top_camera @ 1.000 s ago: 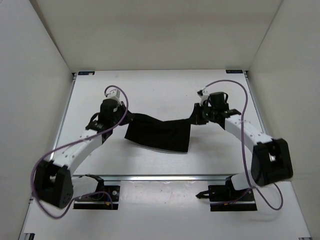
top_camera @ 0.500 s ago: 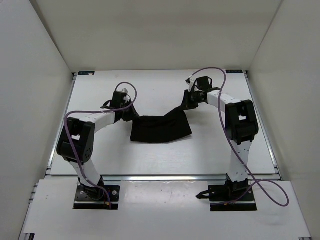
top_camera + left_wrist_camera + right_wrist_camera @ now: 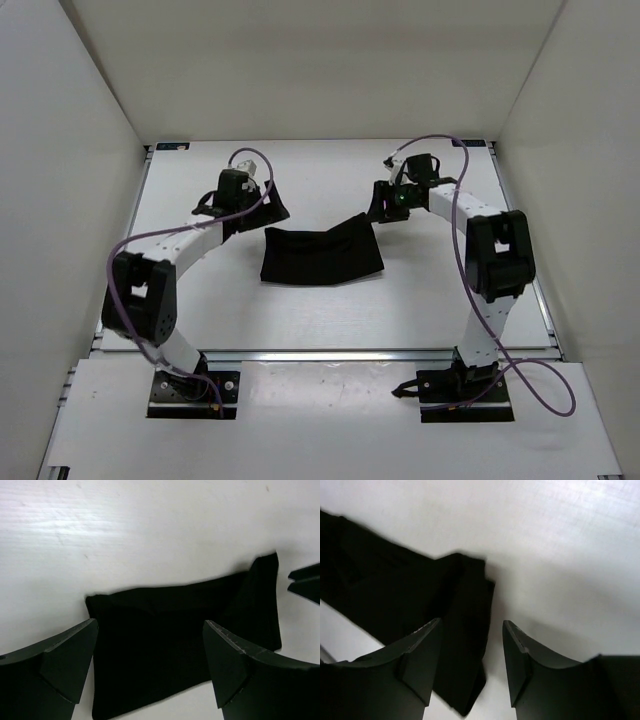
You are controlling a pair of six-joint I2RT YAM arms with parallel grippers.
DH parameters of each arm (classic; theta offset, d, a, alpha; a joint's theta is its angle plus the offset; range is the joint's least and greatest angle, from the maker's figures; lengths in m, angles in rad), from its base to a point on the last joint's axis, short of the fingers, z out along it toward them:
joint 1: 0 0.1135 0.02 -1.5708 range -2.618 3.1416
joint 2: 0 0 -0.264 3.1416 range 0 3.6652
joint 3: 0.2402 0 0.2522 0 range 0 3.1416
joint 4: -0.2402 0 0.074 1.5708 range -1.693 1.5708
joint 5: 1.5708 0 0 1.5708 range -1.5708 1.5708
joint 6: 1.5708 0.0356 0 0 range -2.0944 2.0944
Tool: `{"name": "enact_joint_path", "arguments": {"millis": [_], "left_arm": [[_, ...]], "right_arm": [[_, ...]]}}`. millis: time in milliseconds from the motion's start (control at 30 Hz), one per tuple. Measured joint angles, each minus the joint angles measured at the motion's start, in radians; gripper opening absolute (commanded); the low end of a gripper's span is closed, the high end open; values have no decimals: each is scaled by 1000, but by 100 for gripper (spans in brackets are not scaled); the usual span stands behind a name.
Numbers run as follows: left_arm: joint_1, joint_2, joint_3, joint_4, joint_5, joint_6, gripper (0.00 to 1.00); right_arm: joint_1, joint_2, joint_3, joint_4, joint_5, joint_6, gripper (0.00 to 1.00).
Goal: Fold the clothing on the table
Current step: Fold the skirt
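Observation:
The clothing [image 3: 322, 255] is a plain black piece lying folded in a rough rectangle on the white table [image 3: 320, 180]. Its far right corner sticks up toward my right gripper. My left gripper [image 3: 270, 208] hovers just beyond the far left corner, open, with nothing between its fingers. In the left wrist view the clothing [image 3: 185, 610] lies below the wide-spread gripper [image 3: 150, 625]. My right gripper [image 3: 383, 208] is open above the far right corner. In the right wrist view the clothing [image 3: 395, 590] edge lies under the gripper [image 3: 472, 625], untouched by the fingers.
White walls stand on the left, right and far sides. Metal rails [image 3: 125, 240] run along the table's edges. Purple cables [image 3: 440, 140] loop over both arms. The right gripper's fingertips [image 3: 305, 582] show at the right edge of the left wrist view.
Both grippers carried the clothing's edge away from the bases toward the far side, doubling it over, then opened and let go. The clothing now lies flat and released.

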Motion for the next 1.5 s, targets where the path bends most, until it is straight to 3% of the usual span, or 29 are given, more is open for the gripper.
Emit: {"name": "enact_joint_path", "arguments": {"millis": [200, 267, 300, 433, 733, 1100, 1500], "left_arm": [[-123, -240, -218, 54, -10, 23, 65], [-140, -286, -280, 64, -9, 8, 42], [-140, -297, -303, 72, -9, 2, 31], [-128, -297, -359, 122, 5, -30, 3], [-121, -111, -311, 217, 71, -74, 0], [-100, -10, -298, 248, 117, -105, 0], [-102, 41, -291, 257, 17, -124, 0]], "right_arm": [[1, -212, -241, 59, -14, 2, 46], [1, -238, -294, 72, -25, 4, 46], [3, -242, -315, 78, -31, 5, 38], [22, -242, -351, 93, -47, 13, 24], [106, -139, -178, 154, -110, 33, 5], [139, 45, -176, 225, -174, 88, 10], [51, 101, -152, 399, -172, 240, 7]]}}
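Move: Beyond the skirt's far edge at the left, the left hand has the skirt's middle some 6 cm back, 12 cm to its right and 8 cm below; the skirt's far left corner is about 2 cm back, neither left nor right. From the right hand the skirt's middle lies roughly 9 cm back, 15 cm to the left and 6 cm down, its far right corner level ahead, about 5 cm left and 5 cm below. Drawing back about 9 cm, the left hand shuts its empty fingers, then sinks and sets the closed tips on the skirt's left part, just behind the far fold. The right hand also pulls back 8 cm while closing, swings left over the skirt's far right part, dips, then eases forward some 5 cm and slightly right with its tips at the fold. ##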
